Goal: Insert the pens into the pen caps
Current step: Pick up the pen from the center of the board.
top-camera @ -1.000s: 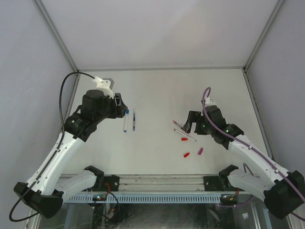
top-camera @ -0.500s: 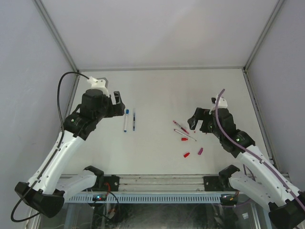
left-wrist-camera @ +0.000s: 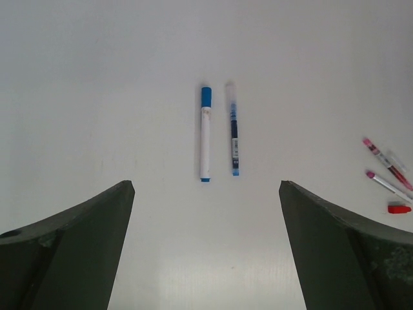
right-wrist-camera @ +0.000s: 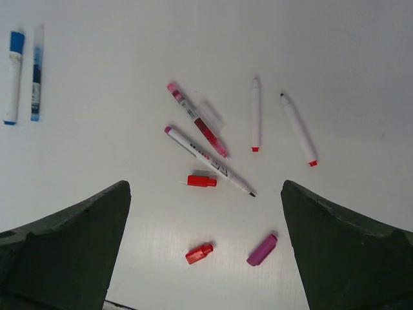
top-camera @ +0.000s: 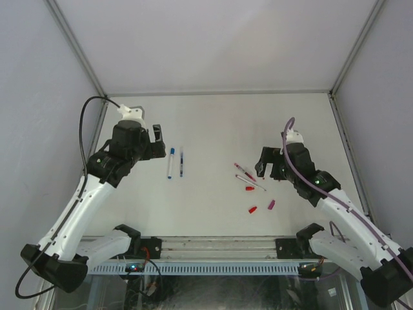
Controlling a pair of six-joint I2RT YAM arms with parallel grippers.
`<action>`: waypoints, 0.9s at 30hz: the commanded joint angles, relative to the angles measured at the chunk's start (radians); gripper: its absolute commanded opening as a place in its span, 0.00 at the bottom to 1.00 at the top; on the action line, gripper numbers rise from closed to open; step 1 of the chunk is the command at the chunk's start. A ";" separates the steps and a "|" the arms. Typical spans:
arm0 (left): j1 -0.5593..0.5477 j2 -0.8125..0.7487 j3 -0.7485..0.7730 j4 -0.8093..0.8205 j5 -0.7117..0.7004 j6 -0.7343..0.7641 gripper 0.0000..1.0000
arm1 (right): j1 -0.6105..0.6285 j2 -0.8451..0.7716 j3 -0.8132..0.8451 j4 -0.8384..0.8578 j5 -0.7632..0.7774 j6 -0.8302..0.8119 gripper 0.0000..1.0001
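Two capped blue pens lie side by side: a white marker (left-wrist-camera: 205,134) and a thin one (left-wrist-camera: 233,137). My left gripper (left-wrist-camera: 206,194) hovers open just short of them, with nothing between its fingers. My right gripper (right-wrist-camera: 206,194) is open above a scatter of pens and pen caps. That scatter holds a red-magenta pen (right-wrist-camera: 197,120), an uncapped magenta-ended pen (right-wrist-camera: 208,161) and two uncapped red-ended pens (right-wrist-camera: 255,115) (right-wrist-camera: 298,129). Among them lie two red caps (right-wrist-camera: 202,181) (right-wrist-camera: 199,252) and a magenta cap (right-wrist-camera: 262,250). In the top view the right gripper (top-camera: 263,165) covers the red-ended pens.
Grey walls with metal frame posts (top-camera: 76,48) close in the white table on three sides. A slotted rail (top-camera: 213,266) and both arm bases run along the near edge. A black cable (top-camera: 82,139) loops off the left arm and a purple one (top-camera: 288,129) off the right.
The left jaws have spread wider and that gripper has drawn back slightly from the blue pens. The right wrist has shifted and turned beside the scattered pens, its jaws now fully apart.
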State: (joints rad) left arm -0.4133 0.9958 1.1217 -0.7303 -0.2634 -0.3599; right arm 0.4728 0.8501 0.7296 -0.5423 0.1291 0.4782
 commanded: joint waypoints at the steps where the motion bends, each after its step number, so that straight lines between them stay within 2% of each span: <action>1: 0.005 0.038 0.088 -0.048 -0.047 0.051 0.99 | -0.011 0.085 0.107 -0.056 -0.038 -0.077 0.98; 8: 0.006 -0.031 -0.006 0.024 0.001 0.067 1.00 | -0.012 0.226 0.157 -0.108 -0.063 -0.089 0.88; 12: 0.005 -0.062 -0.057 0.059 0.051 0.075 0.99 | -0.022 0.319 0.192 -0.121 -0.043 -0.098 0.75; 15: 0.006 -0.063 -0.063 0.052 0.037 0.083 0.99 | -0.034 0.386 0.216 -0.126 -0.054 -0.115 0.64; 21: 0.006 -0.060 -0.070 0.052 0.025 0.085 0.98 | -0.050 0.485 0.248 -0.063 -0.160 -0.167 0.50; 27: 0.005 -0.060 -0.075 0.049 0.030 0.087 0.98 | -0.016 0.614 0.337 -0.057 -0.189 -0.211 0.44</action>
State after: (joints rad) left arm -0.4122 0.9443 1.0634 -0.7189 -0.2401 -0.2955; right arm 0.4347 1.4063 0.9775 -0.6445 -0.0277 0.3229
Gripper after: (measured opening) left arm 0.982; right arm 0.455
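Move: The red pen lies roughly 10 cm ahead of the right hand, 8 cm to its left and some 15 cm below. The white pen with the magenta end lies about 4 cm nearer and 2 cm to the right of it; the black-tipped red cap is 7 cm nearer, also 2 cm right. A slim pen with a red end stands about 12 cm ahead of the hand, 1 cm left. From the left hand, the red pen is about 10 cm ahead, 27 cm right, 25 cm below. Nothing is touched yet: the right hand heads down towards the red pen, sinking about 7 cm while easing forward and left, with most of the sideways shift coming late as the descent levels off. Its fingers tip down by some 25 degrees, the hand turns slightly counter-clockwise, and the wide-open gripper narrows to about half. ##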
